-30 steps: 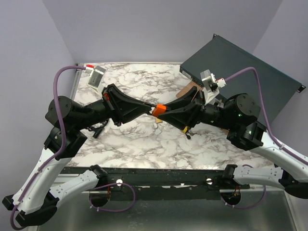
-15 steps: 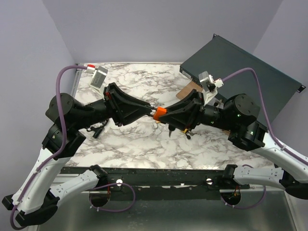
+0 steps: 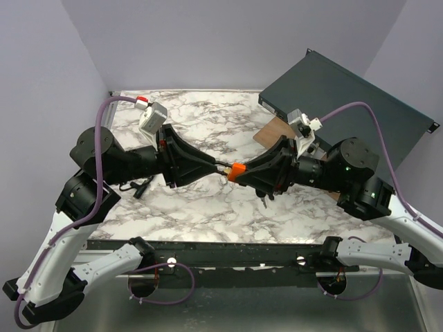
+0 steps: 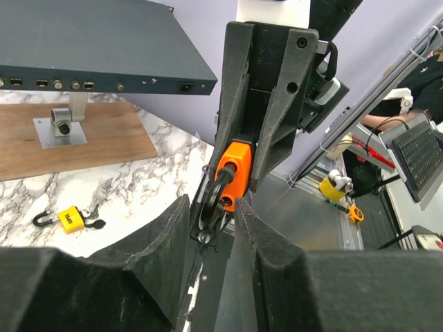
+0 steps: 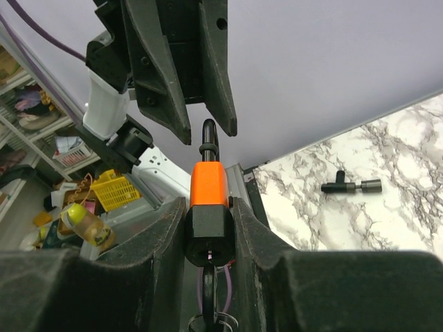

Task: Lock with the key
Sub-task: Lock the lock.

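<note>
An orange padlock (image 3: 237,169) with a black base hangs in mid-air over the marble table (image 3: 208,207), between my two arms. My right gripper (image 5: 208,207) is shut on its black base (image 5: 209,235). The key (image 5: 211,297) sticks out of the base toward the right wrist, a key ring dangling from it. The dark shackle (image 4: 214,197) points at my left gripper (image 4: 212,207). That gripper is open, its pads on either side of the shackle tip with a small gap. In the right wrist view the left gripper's fingers (image 5: 173,104) flank the shackle end (image 5: 210,131).
A yellow padlock (image 4: 69,218) with its key lies on the marble. Behind it is a wooden board (image 4: 104,138) carrying a metal hasp (image 4: 62,128). A dark rack box (image 3: 346,97) leans at the back right. A black T-shaped tool (image 5: 349,185) lies at the left.
My left gripper has opened off the shackle. The right gripper closed a little tighter on the padlock. Both wrists and the padlock sank slightly.
</note>
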Robot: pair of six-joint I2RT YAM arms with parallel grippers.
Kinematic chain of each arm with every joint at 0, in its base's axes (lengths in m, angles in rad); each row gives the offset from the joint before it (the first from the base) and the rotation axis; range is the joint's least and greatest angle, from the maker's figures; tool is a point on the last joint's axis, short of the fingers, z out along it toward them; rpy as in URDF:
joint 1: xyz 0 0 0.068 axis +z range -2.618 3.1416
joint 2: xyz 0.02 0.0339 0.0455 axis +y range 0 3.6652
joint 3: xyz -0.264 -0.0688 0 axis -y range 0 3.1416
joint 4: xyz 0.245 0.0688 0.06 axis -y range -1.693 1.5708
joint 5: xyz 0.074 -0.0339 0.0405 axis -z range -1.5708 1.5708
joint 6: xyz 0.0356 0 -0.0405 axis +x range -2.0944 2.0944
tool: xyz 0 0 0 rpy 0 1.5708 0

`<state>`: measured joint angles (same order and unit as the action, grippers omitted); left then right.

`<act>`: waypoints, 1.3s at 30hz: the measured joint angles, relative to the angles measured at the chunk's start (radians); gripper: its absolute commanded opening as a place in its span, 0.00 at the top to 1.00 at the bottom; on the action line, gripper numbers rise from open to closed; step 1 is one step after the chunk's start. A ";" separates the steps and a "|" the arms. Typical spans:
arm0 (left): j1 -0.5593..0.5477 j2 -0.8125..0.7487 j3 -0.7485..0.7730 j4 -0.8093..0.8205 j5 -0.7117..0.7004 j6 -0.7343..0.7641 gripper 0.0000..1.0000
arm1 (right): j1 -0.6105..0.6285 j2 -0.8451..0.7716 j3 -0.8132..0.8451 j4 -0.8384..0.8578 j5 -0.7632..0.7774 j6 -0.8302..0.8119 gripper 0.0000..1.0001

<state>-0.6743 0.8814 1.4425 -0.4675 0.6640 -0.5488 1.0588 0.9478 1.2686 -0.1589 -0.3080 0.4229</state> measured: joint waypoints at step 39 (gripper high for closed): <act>0.000 -0.037 -0.026 0.093 0.043 -0.065 1.00 | 0.000 0.001 0.013 0.036 -0.035 0.015 0.42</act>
<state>-0.6746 0.8448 1.4162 -0.3740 0.7074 -0.6140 1.0584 0.9489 1.2812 -0.1230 -0.3428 0.4381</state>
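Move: The padlock's shackle lies just off the left gripper's tips, about 3 cm to the right and 1 cm below that hand, level with it fore and aft. The orange body follows some 5 cm to the right, 1 cm back and 2 cm below. The right gripper already holds this body, its middle about 2 cm to that hand's left; the key and ring hang some 2 cm to the right hand's right and 2 cm below it. Bring the left gripper about 1.5 cm down and slightly right over the shackle, then shut its fingers to pinch it, while the right hand keeps its grip on the body and sinks about 1 cm. Then open the right fingers to let the body go and raise both hands, the left some 3 cm, also drawing back and a little left, the right about 2.5 cm. ##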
